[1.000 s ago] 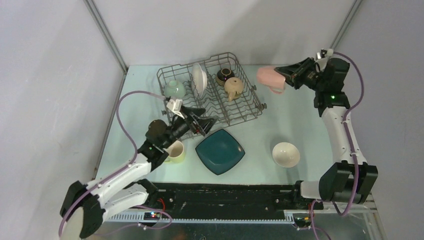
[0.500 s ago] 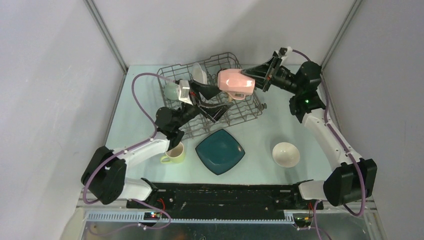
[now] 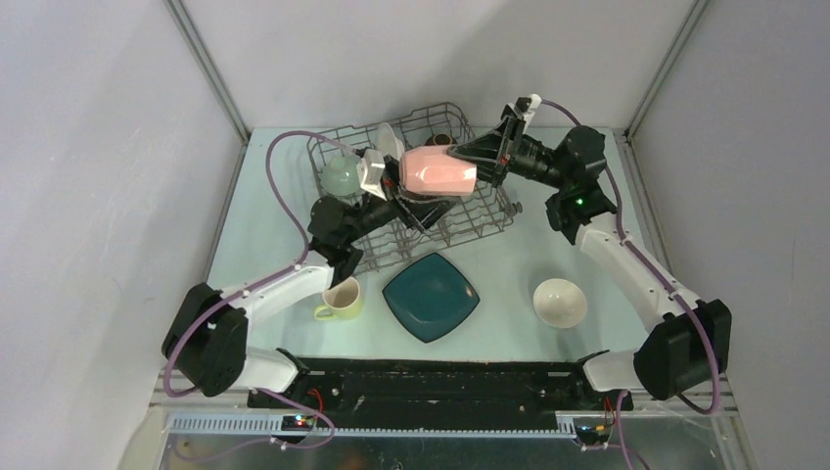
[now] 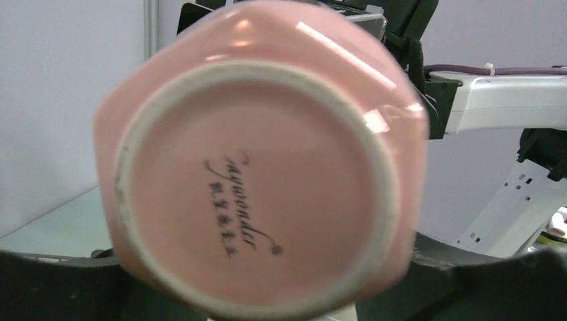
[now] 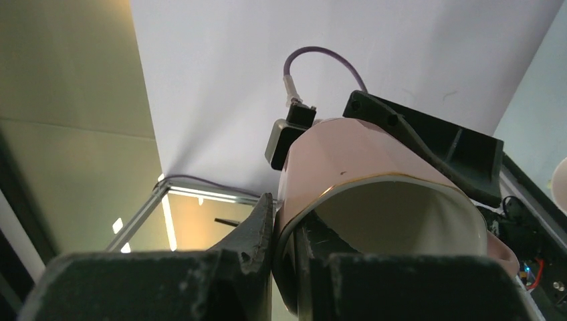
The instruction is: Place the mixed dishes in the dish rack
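A pink mug hangs on its side above the dish rack, held by my right arm. My right gripper is shut on its rim, one finger inside and one outside. My left gripper is closing around the mug's base end; in the left wrist view the mug's underside fills the frame, with dark fingers on both sides. In the rack stand a pale green bowl and a white plate. On the table lie a teal square plate, a yellow mug and a white bowl.
The rack sits at the back centre of the pale table, with grey walls close behind. The left arm's purple cable loops over the rack's left side. A black rail runs along the near edge.
The right arm carried the pink mug leftward from the rack's right side to above it. The left arm swung up from beside the teal plate and began closing its fingers around the mug's base.
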You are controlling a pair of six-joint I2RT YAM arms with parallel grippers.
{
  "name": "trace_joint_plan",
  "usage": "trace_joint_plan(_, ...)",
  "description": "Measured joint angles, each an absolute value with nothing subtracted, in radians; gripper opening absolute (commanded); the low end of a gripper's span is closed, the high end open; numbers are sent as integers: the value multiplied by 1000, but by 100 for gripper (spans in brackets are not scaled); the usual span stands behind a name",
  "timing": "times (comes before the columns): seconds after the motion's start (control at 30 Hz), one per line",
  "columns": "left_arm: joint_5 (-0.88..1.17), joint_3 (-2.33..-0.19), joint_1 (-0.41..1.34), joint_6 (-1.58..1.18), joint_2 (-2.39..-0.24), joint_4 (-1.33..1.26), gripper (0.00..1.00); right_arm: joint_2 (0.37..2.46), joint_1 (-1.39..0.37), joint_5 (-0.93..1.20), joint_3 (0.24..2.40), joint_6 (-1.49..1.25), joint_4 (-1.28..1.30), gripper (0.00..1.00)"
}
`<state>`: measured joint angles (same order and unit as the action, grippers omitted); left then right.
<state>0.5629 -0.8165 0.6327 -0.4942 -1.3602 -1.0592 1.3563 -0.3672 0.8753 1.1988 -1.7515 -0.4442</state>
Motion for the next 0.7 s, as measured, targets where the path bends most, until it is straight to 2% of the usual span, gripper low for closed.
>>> trace_joint_plan(0.03,562,-823,633,-494,-1362,-1051,47,1363,-374,876,1199,-1761,-457,0)
trace_joint_plan(0.07,566,-827,631,-497,-1367,-1046,39,1367,-380,875,1199,-1768,-467,0)
trace_joint_plan(0.1,574,-827,628,-500,-1370,-1042,17,1371,-382,871,1199,-1772,-487,0)
trace_joint_plan(0.17,572,-828,629,-496,-1381,-1036,2,1373,-382,855,1199,-1790,-517,0)
trace_joint_plan(0.23,587,-837,627,-496,-1386,-1044,0,1373,-377,849,1199,-1795,-528,0)
trace_joint_plan(0.3,590,-840,627,-494,-1386,-1040,0,1372,-375,850,1199,-1796,-531,13)
trace_joint_plan(0.33,591,-843,627,-488,-1386,-1032,0,1372,-371,853,1199,-1795,-532,25)
trace_joint_plan(0.37,590,-846,627,-486,-1386,-1024,0,1372,-363,857,1199,-1792,-531,32)
trace_joint_plan(0.4,591,-850,628,-477,-1387,-1011,0,1372,-352,859,1197,-1784,-532,48)
trace_joint_plan(0.47,589,-857,631,-459,-1387,-964,0,1366,-327,860,1179,-1758,-536,63)
trace_joint_plan(0.5,589,-858,632,-450,-1388,-933,0,1359,-307,859,1164,-1742,-538,68)
trace_joint_plan(0.53,589,-858,632,-441,-1388,-909,0,1351,-282,859,1148,-1724,-537,78)
trace_joint_plan(0.6,585,-863,632,-415,-1388,-841,0,1332,-229,858,1116,-1681,-522,85)
trace_joint_plan(0.7,575,-892,632,-361,-1396,-719,0,1295,-143,840,1083,-1564,-411,91)
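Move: The pink mug, lying in the air with its base to the left and handle hanging down, has its middle about 6 cm straight above my left hand, whose open fingers straddle the handle. From my right hand, still pinching its rim, that middle is some 4 cm left and 4 cm below. The tan mug in the rack lies about 17 cm ahead and 3 cm right of my left hand, the teal plate 8 cm back and 3 cm left, both roughly 30 cm or more below. I shut my left fingers on the pink mug's handle while my right hand keeps the rim steady, then open the right and draw it off, about 7 cm right, some 5 cm forward and a little down, turning clockwise. As it lets go, my left hand sinks about 5 cm with the mug, tipping its fingers down some 15 degrees and easing forward. ##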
